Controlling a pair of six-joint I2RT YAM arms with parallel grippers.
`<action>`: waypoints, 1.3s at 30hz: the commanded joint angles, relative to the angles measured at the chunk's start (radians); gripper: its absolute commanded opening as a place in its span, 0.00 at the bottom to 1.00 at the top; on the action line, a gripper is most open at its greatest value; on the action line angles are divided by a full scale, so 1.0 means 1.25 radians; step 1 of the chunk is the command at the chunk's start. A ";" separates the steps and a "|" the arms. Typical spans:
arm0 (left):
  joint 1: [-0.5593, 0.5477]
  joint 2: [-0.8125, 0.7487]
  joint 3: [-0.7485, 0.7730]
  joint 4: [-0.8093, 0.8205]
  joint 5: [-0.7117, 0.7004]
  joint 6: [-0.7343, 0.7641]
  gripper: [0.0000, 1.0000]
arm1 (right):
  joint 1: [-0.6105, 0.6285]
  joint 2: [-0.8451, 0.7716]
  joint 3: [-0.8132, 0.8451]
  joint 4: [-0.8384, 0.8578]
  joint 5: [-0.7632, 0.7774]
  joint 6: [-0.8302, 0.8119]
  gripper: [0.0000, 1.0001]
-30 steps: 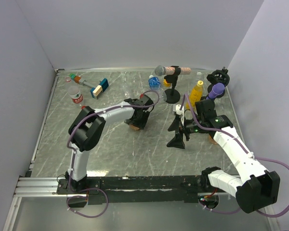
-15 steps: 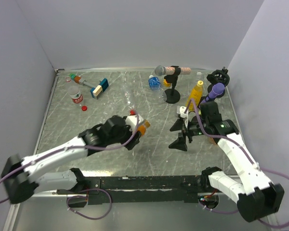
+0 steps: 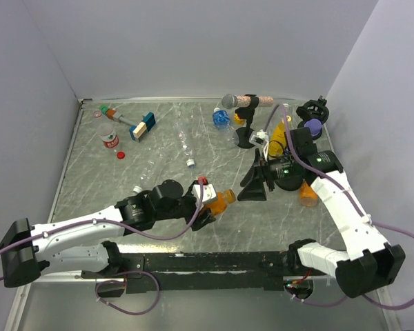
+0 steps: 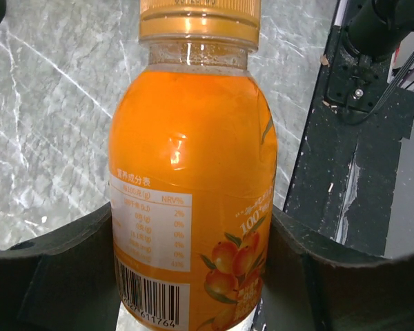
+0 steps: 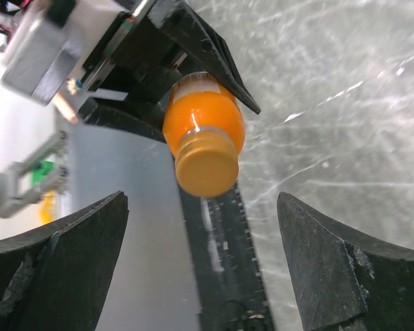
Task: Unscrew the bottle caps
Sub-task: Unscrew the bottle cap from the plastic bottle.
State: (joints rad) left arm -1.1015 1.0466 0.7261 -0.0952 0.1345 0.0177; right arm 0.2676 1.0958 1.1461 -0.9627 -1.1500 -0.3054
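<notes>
My left gripper (image 3: 208,205) is shut on the body of a squat orange bottle (image 3: 219,201), held above the near middle of the table with its orange cap (image 3: 230,195) pointing right. In the left wrist view the bottle (image 4: 193,172) fills the space between both fingers, cap (image 4: 200,17) at the top. My right gripper (image 3: 252,181) is open and faces that cap from the right, a short gap away. In the right wrist view the cap (image 5: 205,169) sits ahead of the wide jaws (image 5: 203,255), touching neither finger.
A yellow bottle (image 3: 281,134) and a second orange bottle (image 3: 308,194) stand by the right arm. A blue-labelled bottle (image 3: 222,118) and a microphone on its stand (image 3: 229,101) are at the back. A red-labelled bottle (image 3: 109,138), a red cap (image 3: 121,154), a white cap (image 3: 190,163) and a blue-and-tan block (image 3: 143,127) lie left.
The left arm has swung from mid-table toward the near edge, carrying the orange bottle and turning its cap to the right. The right gripper has turned to face the cap.
</notes>
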 commanded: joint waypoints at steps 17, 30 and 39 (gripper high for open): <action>-0.009 0.054 0.038 0.129 0.027 0.010 0.22 | 0.066 0.070 0.000 0.014 0.009 0.117 0.71; -0.007 0.045 0.012 0.147 0.070 -0.003 0.24 | 0.071 0.087 0.010 -0.013 0.003 0.047 0.24; 0.121 0.021 -0.036 0.160 0.410 -0.064 0.21 | 0.219 0.050 0.044 -0.160 0.112 -0.425 0.08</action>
State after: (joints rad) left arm -1.0260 1.1152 0.6971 0.0162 0.3790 0.0097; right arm 0.4297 1.2148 1.1648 -1.0943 -1.0573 -0.4561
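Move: The cap of the orange juice bottle lies about 4 cm to the right hand's left, 1 cm back and 3 cm below it; the bottle's body, still held by the left hand, is some 9 cm left, 3 cm back and 4 cm below. From the left hand the cap is about 5 cm to the right, 3 cm ahead and 1 cm higher. Far below the right hand, another orange bottle sits some 20 cm right and 6 cm ahead. The right fingers close on the orange bottle's cap and pinch it, after that hand eases about 3 cm down and a little left, rolling some 15 degrees, while the left hand brings the gripped bottle 2 cm right to meet it. Then the hands begin twisting against each other, the right rolling back about 10 degrees counter-clockwise as seen from behind it, both drifting slightly back and down. ##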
